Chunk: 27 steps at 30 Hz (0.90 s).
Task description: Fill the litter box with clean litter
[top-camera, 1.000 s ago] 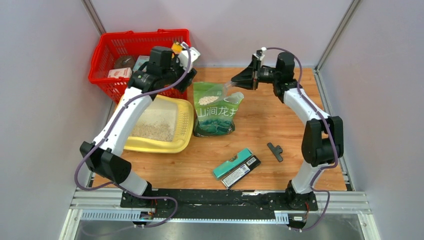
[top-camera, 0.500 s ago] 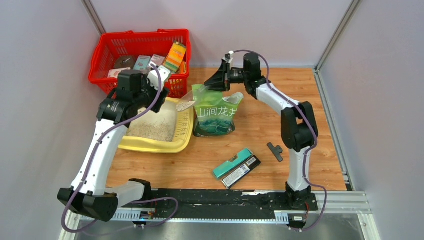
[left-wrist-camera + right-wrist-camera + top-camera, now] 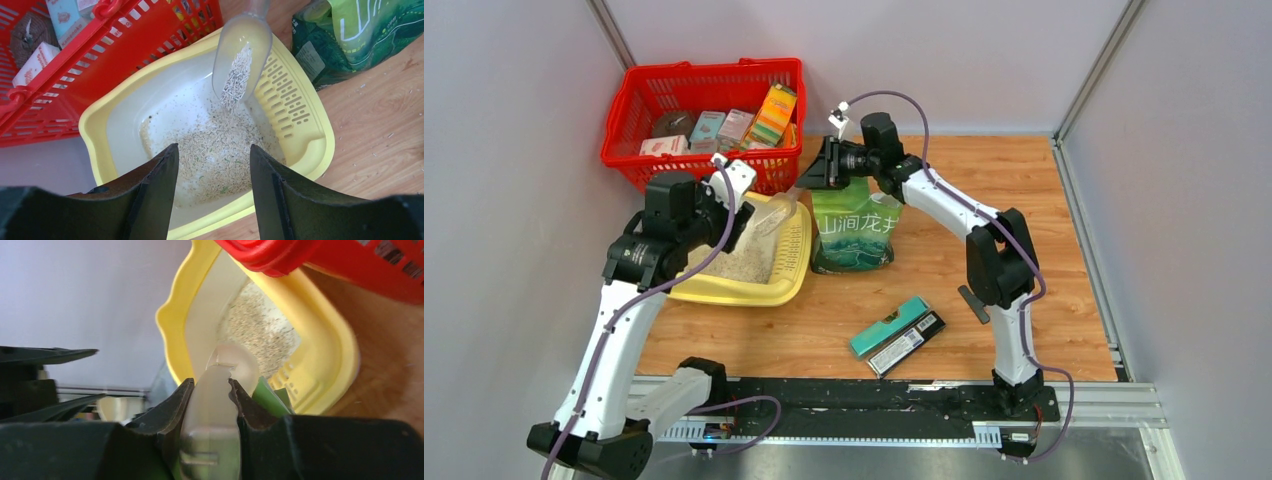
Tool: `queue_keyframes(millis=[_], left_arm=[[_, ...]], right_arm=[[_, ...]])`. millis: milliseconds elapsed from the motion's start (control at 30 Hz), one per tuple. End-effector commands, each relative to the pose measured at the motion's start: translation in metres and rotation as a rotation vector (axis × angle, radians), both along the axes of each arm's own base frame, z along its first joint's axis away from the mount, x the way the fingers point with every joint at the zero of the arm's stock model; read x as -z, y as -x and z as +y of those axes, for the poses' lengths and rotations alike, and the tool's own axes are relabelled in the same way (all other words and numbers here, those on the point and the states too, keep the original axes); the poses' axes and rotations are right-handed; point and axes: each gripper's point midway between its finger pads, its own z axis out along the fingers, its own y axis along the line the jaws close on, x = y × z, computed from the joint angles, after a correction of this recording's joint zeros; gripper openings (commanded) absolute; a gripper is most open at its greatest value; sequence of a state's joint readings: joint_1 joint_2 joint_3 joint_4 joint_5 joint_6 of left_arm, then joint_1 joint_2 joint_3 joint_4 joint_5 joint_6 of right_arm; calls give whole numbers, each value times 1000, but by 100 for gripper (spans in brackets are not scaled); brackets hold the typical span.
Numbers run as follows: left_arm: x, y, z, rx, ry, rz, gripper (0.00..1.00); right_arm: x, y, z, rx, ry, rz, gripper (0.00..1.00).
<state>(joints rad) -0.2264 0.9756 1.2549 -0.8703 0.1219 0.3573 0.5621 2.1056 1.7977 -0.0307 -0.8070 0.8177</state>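
Note:
The pale-yellow litter box (image 3: 786,288) lies left of centre, in front of the red basket. Beige clean litter (image 3: 744,262) covers part of its cream floor (image 3: 170,100). My right gripper (image 3: 817,170) is shut on the handle of a translucent scoop (image 3: 243,45). The scoop tips down over the box's right side, and granules slide from its mouth onto the clean litter (image 3: 215,155). In the right wrist view my right gripper (image 3: 211,382) clamps the scoop (image 3: 212,410), with the litter box (image 3: 340,355) beyond. My left gripper (image 3: 212,147) hangs open and empty above the box's near-left part.
A green printed bag (image 3: 856,225) stands right of the box, under my right arm. The red basket (image 3: 694,100) with several packages sits at the back left. A teal box (image 3: 889,325) and a black box (image 3: 909,342) lie near the front. A small black piece (image 3: 972,300) lies by the right arm.
My right arm swung left, carrying the filled scoop from above the bag to the litter box and tipping it. My left arm drew back from the basket to above the box.

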Motion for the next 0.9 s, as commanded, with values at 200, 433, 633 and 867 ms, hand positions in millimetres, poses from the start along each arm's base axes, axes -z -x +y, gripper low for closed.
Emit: queue_keyframes(millis=[200,433,633,867], left_arm=[[-25,4,1,3,37,-135,63],[-21,13,-3,21,64,-136,63],[-31,14,-8,44,93,-171,62],[-41,5,-32,160,147,-199,62]], right_arm=[[-60,22,25,43,134,-754,0],[-78,50,39,17,135,-1096,0],[-121,47,24,95,122,-1166,0],[-223,40,-46,243,43,-1099,0]])
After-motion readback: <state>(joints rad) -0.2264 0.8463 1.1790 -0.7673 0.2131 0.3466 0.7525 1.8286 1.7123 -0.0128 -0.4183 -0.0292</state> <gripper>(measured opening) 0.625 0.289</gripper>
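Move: Right hand, gripping the scoop while litter is already running out: the litter box's middle lies about 18 cm to its left, 5 cm back and 20 cm below. The litter bag stands some 10 cm to its right, 5 cm back and 13 cm lower; the red basket is about 18 cm ahead, 21 cm left and 15 cm lower. From the idle left hand, the box's middle is about 7 cm ahead, 5 cm left and 24 cm down. Rolling the scoop nearly 60 degrees about its handle, the far side rising and the near side dropping, the right hand draws back about 6 cm and left 4 or 5 over the litter box. It then reverses forward and right towards the bag side, climbing to some 9 cm above its starting height, keeping its grip. The empty left hand stays open, easing up and slightly back. ##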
